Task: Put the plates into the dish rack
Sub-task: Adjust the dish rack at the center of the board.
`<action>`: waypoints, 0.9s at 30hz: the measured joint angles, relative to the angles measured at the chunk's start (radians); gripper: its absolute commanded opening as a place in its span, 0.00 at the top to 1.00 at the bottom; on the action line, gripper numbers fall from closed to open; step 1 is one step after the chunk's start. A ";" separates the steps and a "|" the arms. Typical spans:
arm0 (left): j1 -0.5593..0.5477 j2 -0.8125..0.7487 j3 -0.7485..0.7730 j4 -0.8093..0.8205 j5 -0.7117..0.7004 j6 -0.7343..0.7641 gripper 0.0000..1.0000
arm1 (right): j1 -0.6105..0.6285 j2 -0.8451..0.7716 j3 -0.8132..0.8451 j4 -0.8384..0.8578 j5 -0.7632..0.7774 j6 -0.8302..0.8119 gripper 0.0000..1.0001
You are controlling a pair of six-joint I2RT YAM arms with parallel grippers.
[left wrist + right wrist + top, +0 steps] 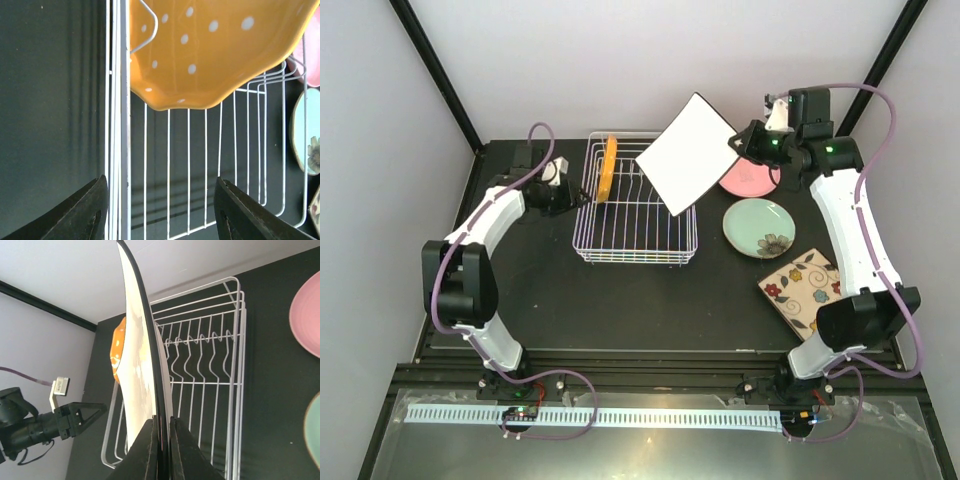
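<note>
My right gripper (738, 145) (162, 435) is shut on the edge of the plain white square plate (688, 152) (140, 355), which hangs tilted above the dish rack's (635, 260) (220, 370) right side. A small orange plate (609, 167) (210, 50) stands upright between the tines at the rack's left end. Beside the rack's left rim (120, 125), my left gripper (565, 197) (162, 200) is open and holds nothing. To the right of the rack, a pink plate (745, 180), a pale green flowered plate (760, 227) and a cream floral square plate (807, 287) lie flat on the table.
The black table ends at white walls behind and at both sides, with black frame posts (435, 70) in the back corners. My right arm (855, 235) reaches along the table's right side, past the three flat plates.
</note>
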 measured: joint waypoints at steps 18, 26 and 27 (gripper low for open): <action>-0.036 0.021 -0.035 0.000 -0.160 0.019 0.58 | 0.068 0.129 0.148 -0.090 0.141 -0.044 0.99; -0.074 0.080 -0.035 0.000 -0.185 0.027 0.69 | 0.100 0.142 0.176 -0.105 0.166 -0.046 0.99; -0.077 0.084 -0.035 0.000 -0.186 0.027 0.76 | 0.102 0.145 0.182 -0.110 0.169 -0.046 0.99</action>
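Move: Just below the left hand, some 6 cm down and about 1 cm to its right, runs the dish rack's left rim. The orange plate stands in the rack roughly 6 cm ahead of that hand, 6 cm to its right and 6 cm lower. The right hand holds the square white plate high up; the rack's middle is about 19 cm to its left, level with it in reach and 29 cm below. The pink plate lies 8 cm ahead and 9 cm right, the green one 6 cm back and 9 cm right, both some 35 cm down. Sinking about 6 cm almost straight down onto the dish rack's left rim, the left hand swings its fingers some 10 degrees steeper and partly closes them around the line of the rail, still without a visible grip. The right hand keeps its pinch on the square white plate's edge, easing it roughly 2 cm forward, then 2 cm left, and slightly lower above the rack. ##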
